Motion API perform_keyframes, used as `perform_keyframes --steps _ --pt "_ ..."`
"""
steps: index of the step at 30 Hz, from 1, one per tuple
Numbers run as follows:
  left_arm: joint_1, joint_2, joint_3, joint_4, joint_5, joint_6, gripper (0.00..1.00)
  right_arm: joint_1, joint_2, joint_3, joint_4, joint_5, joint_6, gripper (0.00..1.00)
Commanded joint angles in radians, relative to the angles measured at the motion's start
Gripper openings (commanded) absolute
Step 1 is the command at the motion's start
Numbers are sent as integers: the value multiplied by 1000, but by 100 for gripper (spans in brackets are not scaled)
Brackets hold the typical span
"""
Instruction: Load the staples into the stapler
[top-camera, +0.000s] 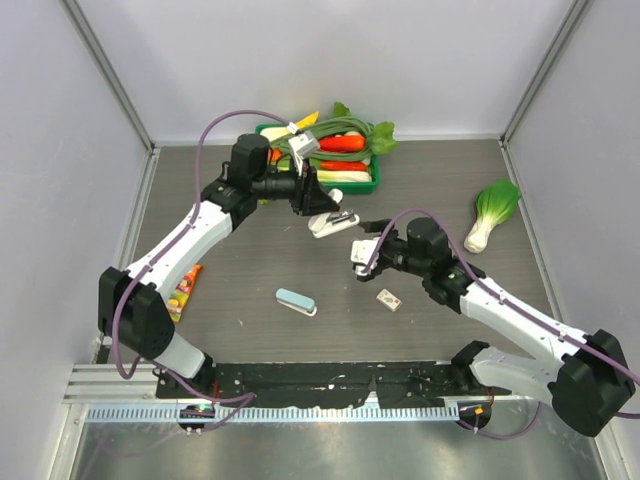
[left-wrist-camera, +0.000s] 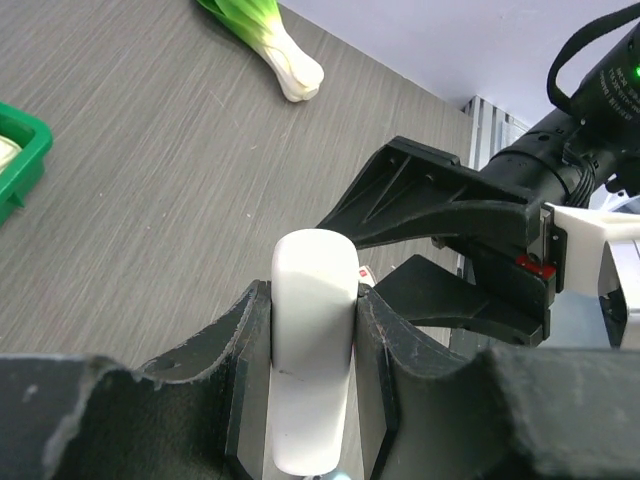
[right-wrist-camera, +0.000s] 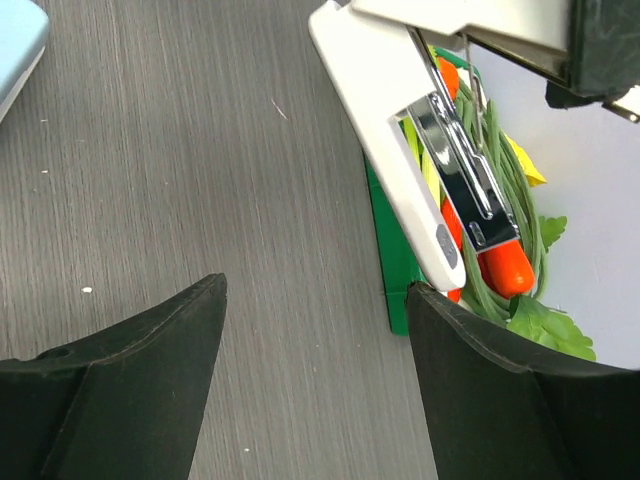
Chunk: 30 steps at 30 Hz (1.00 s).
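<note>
My left gripper (top-camera: 318, 207) is shut on the white stapler (top-camera: 331, 222), held above the table in front of the green tray. In the left wrist view the stapler's white body (left-wrist-camera: 312, 330) is clamped between both fingers. The right wrist view shows the stapler (right-wrist-camera: 385, 140) from below, its metal rail (right-wrist-camera: 465, 170) swung a little away from the white arm. My right gripper (top-camera: 364, 248) hovers open just right of the stapler, with nothing between its fingers (right-wrist-camera: 130, 350). The staples (top-camera: 389, 299), a small whitish box with red print, lie on the table below the right gripper.
A green tray (top-camera: 377, 178) of toy vegetables stands at the back centre. A bok choy (top-camera: 492, 212) lies to the right. A light blue oblong object (top-camera: 296, 301) rests on the front centre of the table. A colourful candy bag (top-camera: 183, 290) lies by the left arm.
</note>
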Motion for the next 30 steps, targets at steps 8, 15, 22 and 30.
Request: perform_keyframes --steps 8,15,22,30 --pt "-26 4 67 -185 63 210 0 -9 -96 92 -142 -60 20 77" --pt "-72 -22 108 -359 43 438 0 -70 -55 247 -305 -271 180 78" --pt "-117 -43 103 -405 75 503 0 -130 72 315 -282 -481 408 75" --pt "-130 -77 75 -350 78 475 0 -133 117 267 -256 -561 470 72"
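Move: The stapler's open staple tray hangs about 4 cm ahead, 5 cm left and 5 cm above my empty, open right hand. My left hand already pinches the stapler's cap: the tray is 3 cm back, 2 cm right and 4 cm below it, the right fingertips 7 cm back, 7 cm right and 9 cm below. On the table, roughly 19 cm below my right hand, the staple box lies 10 cm back, 7 cm right; the blue stapler 11 cm back, 14 cm left. My left hand keeps its pinch on the cap and carries the stapler back about 7 cm and a little down, turning clockwise so that the tray faces my right hand. My right hand lifts some 6 cm while drawing back, then sinks about 3 cm and edges left, its wrist rolling and its open fingers coming round to point left, close about the tray's free end. ##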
